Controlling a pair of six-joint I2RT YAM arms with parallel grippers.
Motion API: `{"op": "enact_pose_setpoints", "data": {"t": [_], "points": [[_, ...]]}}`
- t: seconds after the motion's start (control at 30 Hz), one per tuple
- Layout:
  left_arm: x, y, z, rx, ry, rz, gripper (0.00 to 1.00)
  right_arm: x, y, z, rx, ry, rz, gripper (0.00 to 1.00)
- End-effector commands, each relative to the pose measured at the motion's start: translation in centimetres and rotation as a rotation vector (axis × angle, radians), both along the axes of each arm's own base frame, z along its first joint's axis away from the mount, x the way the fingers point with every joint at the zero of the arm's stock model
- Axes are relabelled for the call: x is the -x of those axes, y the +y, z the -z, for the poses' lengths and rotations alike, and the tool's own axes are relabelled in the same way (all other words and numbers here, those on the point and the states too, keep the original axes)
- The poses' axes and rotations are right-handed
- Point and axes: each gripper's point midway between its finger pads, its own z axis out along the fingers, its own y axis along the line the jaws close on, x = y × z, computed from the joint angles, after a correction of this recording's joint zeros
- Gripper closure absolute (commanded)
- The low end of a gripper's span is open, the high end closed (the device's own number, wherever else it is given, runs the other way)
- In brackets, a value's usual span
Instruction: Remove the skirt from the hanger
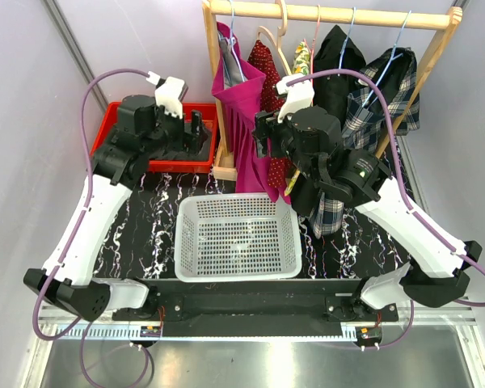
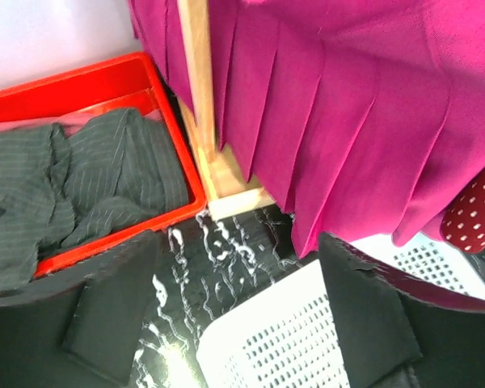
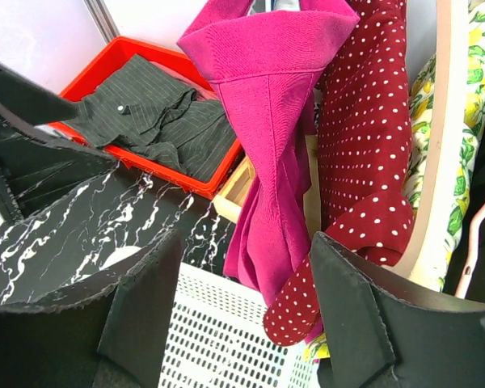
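The magenta pleated skirt (image 1: pixel 241 121) hangs from a hanger (image 1: pixel 231 56) at the left end of the wooden rail. It fills the upper right of the left wrist view (image 2: pixel 347 121) and hangs folded at the centre of the right wrist view (image 3: pixel 267 121). My left gripper (image 1: pixel 194 133) is open just left of the skirt's lower half, with nothing between its fingers (image 2: pixel 113 315). The right gripper (image 1: pixel 263 133) is open close to the skirt's right side, and its jaws hold nothing (image 3: pixel 242 323). Neither gripper touches the fabric.
A white perforated basket (image 1: pixel 194 242) sits on the black marbled table below the skirt. A red bin (image 1: pixel 206 162) with dark striped cloth stands at the left. A red polka-dot garment (image 3: pixel 372 121), a floral one, dark and plaid garments (image 1: pixel 372 105) hang to the right. The rack's wooden post (image 2: pixel 198 81) stands beside the skirt.
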Motion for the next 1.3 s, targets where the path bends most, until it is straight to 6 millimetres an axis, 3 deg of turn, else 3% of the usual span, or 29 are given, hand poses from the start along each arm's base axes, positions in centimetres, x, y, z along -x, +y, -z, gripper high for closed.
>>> {"op": "enact_pose_setpoints", "data": {"t": [0.0,0.03,0.07,0.1,0.13,0.17,0.2,0.23,0.27,0.3,0.33,0.37,0.4,0.47,0.5,0.63,0.83,0.9,0.93,0.97,1.03,1.1,1.27], "points": [[-1.1,-2.5,-6.3,0.093,-0.169,0.111,0.16,0.6,-0.8,-1.7,-0.053,-0.025,0.007,0.27],[-1.7,-3.5,-6.3,0.105,-0.155,0.149,0.19,0.7,-0.8,-1.8,-0.06,-0.025,0.005,0.27],[-1.8,-4.0,-8.7,0.145,-0.198,0.16,0.26,0.8,-0.9,-1.9,-0.064,-0.026,0.003,0.27],[-2.0,-4.7,-9.6,0.159,-0.211,0.171,0.29,1.0,-1.2,-2.2,-0.076,-0.029,0.003,0.27],[-3.8,-5.0,-9.3,0.151,-0.204,0.129,0.3,1.2,-1.2,-2.0,-0.077,-0.025,0.002,0.27],[-3.7,-5.6,-11.9,0.173,-0.254,0.125,0.31,1.4,-1.6,-2.3,-0.088,-0.031,0.005,0.27],[-5.8,-5.6,-11.4,0.167,-0.241,0.063,0.3,1.5,-1.7,-2.1,-0.087,-0.029,0.009,0.27],[-6.3,-5.9,-11.7,0.177,-0.237,0.045,0.27,1.6,-1.8,-2.1,-0.088,-0.032,0.01,0.27],[-6.2,-6.1,-14.1,0.22,-0.274,0.027,0.27,1.8,-2.3,-2.3,-0.091,-0.04,0.017,0.26],[-7.9,-6.5,-13.3,0.226,-0.253,-0.018,0.29,1.8,-2.3,-1.7,-0.079,-0.036,0.016,0.26],[-8.4,-6.8,-13.6,0.244,-0.251,-0.026,0.31,1.8,-2.3,-1.8,-0.08,-0.047,0.014,0.26],[-8.3,-7.4,-15.1,0.283,-0.273,-0.026,0.31,2.0,-2.6,-1.9,-0.084,-0.055,0.015,0.26],[-9.7,-7.7,-14.1,0.275,-0.262,-0.067,0.31,1.9,-2.5,-1.6,-0.087,-0.057,0.017,0.26],[-10.0,-8.6,-15.4,0.3,-0.295,-0.069,0.31,2.1,-2.6,-1.6,-0.092,-0.067,0.006,0.26],[-10.9,-9.1,-14.7,0.295,-0.287,-0.082,0.32,2.1,-2.3,-1.3,-0.092,-0.067,-0.003,0.26],[-11.9,-9.8,-15.1,0.326,-0.311,-0.11,0.33,2.2,-2.3,-0.8,-0.085,-0.073,-0.008,0.26],[-13.8,-10.6,-12.2,0.336,-0.257,-0.16,0.36,2.4,-2.4,-0.4,-0.086,-0.084,-0.02,0.26],[-14.3,-10.7,-11.7,0.336,-0.248,-0.168,0.41,2.5,-2.5,-0.2,-0.084,-0.081,-0.021,0.26],[-14.4,-10.7,-11.5,0.334,-0.244,-0.172,0.47,2.6,-2.6,-0.3,-0.086,-0.082,-0.022,0.25],[-14.4,-10.7,-11.6,0.339,-0.243,-0.173,0.6,2.6,-2.5,0.0,-0.08,-0.078,-0.024,0.26],[-14.3,-10.8,-11.3,0.339,-0.236,-0.169,0.7,2.7,-2.6,0.1,-0.083,-0.077,-0.024,0.25],[-14.2,-10.9,-11.2,0.336,-0.232,-0.163,0.77,2.7,-2.7,0.3,-0.084,-0.078,-0.024,0.25],[-13.9,-10.5,-11.0,0.314,-0.232,-0.163,0.84,2.9,-3.0,0.2,-0.1,-0.085,-0.02,0.26]]}}
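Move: The skirt's blue hanger, at the stretch just under the rail, is about 14 cm ahead of the empty left hand, 11 cm to its right and 9 cm higher. The rack's left post stands some 17 cm ahead and 6 cm right of that hand; the red dotted garment hangs about 12 cm ahead and 20 cm right, roughly level. From the right hand the blue hanger is about 17 cm ahead, 9 cm left and slightly higher. The left hand swings forward and to its right by about 14 and 11 cm, rising some 13 cm on the way and then dipping about 4 cm onto the blue hanger between the rack's left post and the dotted garment, its fingers turning slightly upward before they close from well open to nearly shut, pinching the hanger's blue plastic. Meanwhile the right hand, open and empty, eases about 4 cm back, to its right and down, away from the hanger. ##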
